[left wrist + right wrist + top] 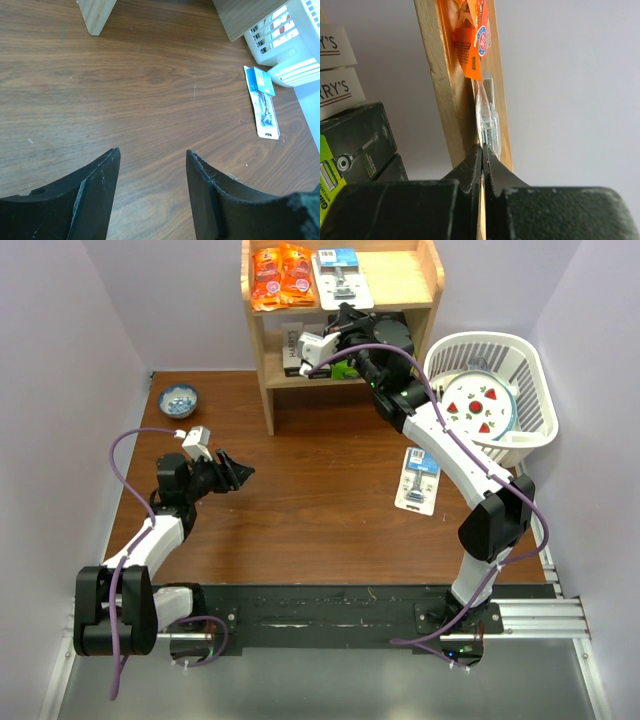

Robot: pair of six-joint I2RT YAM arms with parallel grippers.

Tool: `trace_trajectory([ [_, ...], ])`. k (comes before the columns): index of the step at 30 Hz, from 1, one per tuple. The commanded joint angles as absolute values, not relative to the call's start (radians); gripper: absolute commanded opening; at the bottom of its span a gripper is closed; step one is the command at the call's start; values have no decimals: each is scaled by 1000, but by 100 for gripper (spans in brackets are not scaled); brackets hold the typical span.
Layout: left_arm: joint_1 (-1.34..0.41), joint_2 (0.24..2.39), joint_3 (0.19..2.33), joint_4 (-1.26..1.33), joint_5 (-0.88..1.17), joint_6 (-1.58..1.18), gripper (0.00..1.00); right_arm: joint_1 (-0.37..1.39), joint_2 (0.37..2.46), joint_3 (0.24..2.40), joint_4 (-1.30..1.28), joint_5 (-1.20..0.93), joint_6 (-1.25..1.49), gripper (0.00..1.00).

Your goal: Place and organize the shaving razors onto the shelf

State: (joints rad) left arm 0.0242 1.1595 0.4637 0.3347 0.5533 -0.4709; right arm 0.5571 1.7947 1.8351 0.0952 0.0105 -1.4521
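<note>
The wooden shelf (405,280) stands at the back. A clear blister razor card with a blue header (340,275) lies on its top board. My right gripper (345,312) is shut on the near edge of this card (488,120), at the board's front edge (440,75). On the lower board sit the HARRY'S box (295,345) (335,65) and a black box with a lime-green end (357,145). A second blister card (418,480) (262,100) lies flat on the table. My left gripper (238,472) (152,160) is open and empty, low over the table at the left.
Orange snack packets (282,275) (472,45) lie on the top board, left of the card. A white slatted basket (530,370) holding a strawberry plate stands to the right of the shelf. A small blue bowl (179,398) sits at the back left.
</note>
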Motion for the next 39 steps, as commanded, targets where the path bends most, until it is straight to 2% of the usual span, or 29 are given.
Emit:
trace_trajectory([
  [1, 32, 1155, 494, 364, 561, -462, 60, 558, 1798, 1867, 161, 18, -1471, 0],
  [21, 32, 1201, 497, 411, 566, -486, 60, 563, 1793, 1821, 183, -17, -1489, 0],
  [22, 32, 1206, 495, 414, 568, -488, 60, 561, 1790, 1816, 186, -21, -1489, 6],
  [25, 32, 1212, 499, 423, 571, -492, 60, 561, 1770, 1778, 230, -34, -1488, 35],
  [26, 32, 1215, 500, 425, 571, -492, 60, 561, 1760, 1763, 257, -38, -1486, 49],
  [28, 32, 1216, 505, 429, 575, -494, 60, 561, 1709, 1711, 271, -40, -1479, 58],
  [29, 32, 1218, 505, 430, 575, -495, 60, 561, 1686, 1686, 294, -38, -1471, 81],
  [30, 32, 1221, 508, 433, 575, -495, 60, 561, 1619, 1610, 326, -38, -1456, 91],
  [31, 32, 1221, 506, 436, 575, -497, 60, 564, 1583, 1568, 350, -41, -1425, 94],
  [35, 31, 1223, 505, 439, 577, -495, 60, 563, 1349, 1369, 237, -55, -1329, 94],
  [37, 32, 1224, 503, 439, 578, -492, 60, 563, 1239, 1312, 128, -5, -1112, 93],
  [39, 32, 1224, 502, 440, 578, -492, 60, 563, 1203, 1313, -105, 94, -908, 91],
])
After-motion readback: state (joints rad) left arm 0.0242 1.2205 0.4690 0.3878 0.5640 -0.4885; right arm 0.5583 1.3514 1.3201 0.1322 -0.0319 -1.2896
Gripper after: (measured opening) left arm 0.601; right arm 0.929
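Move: The right hand grips the near edge of a razor pack that already lies on the top shelf; the pack's middle is about 7 cm ahead, 1 cm left and level. Next to the pack, the nearer orange bag is 6 cm ahead and 10 cm left of the hand. The near green box, on the lower shelf, is some 5 cm ahead, 1 cm right and 18 cm below. From the left hand, the pack is roughly 25 cm ahead, 20 cm right and 33 cm up. Still pinching the razor pack's near edge, the right hand settles about 1 cm down onto the top shelf and pauses. The fingers then open wide and let go of the pack, and the hand pulls quickly back from the shelf, ending some 10 cm back, 5 cm right and 3 cm lower, with a slight tip and roll of the wrist. ##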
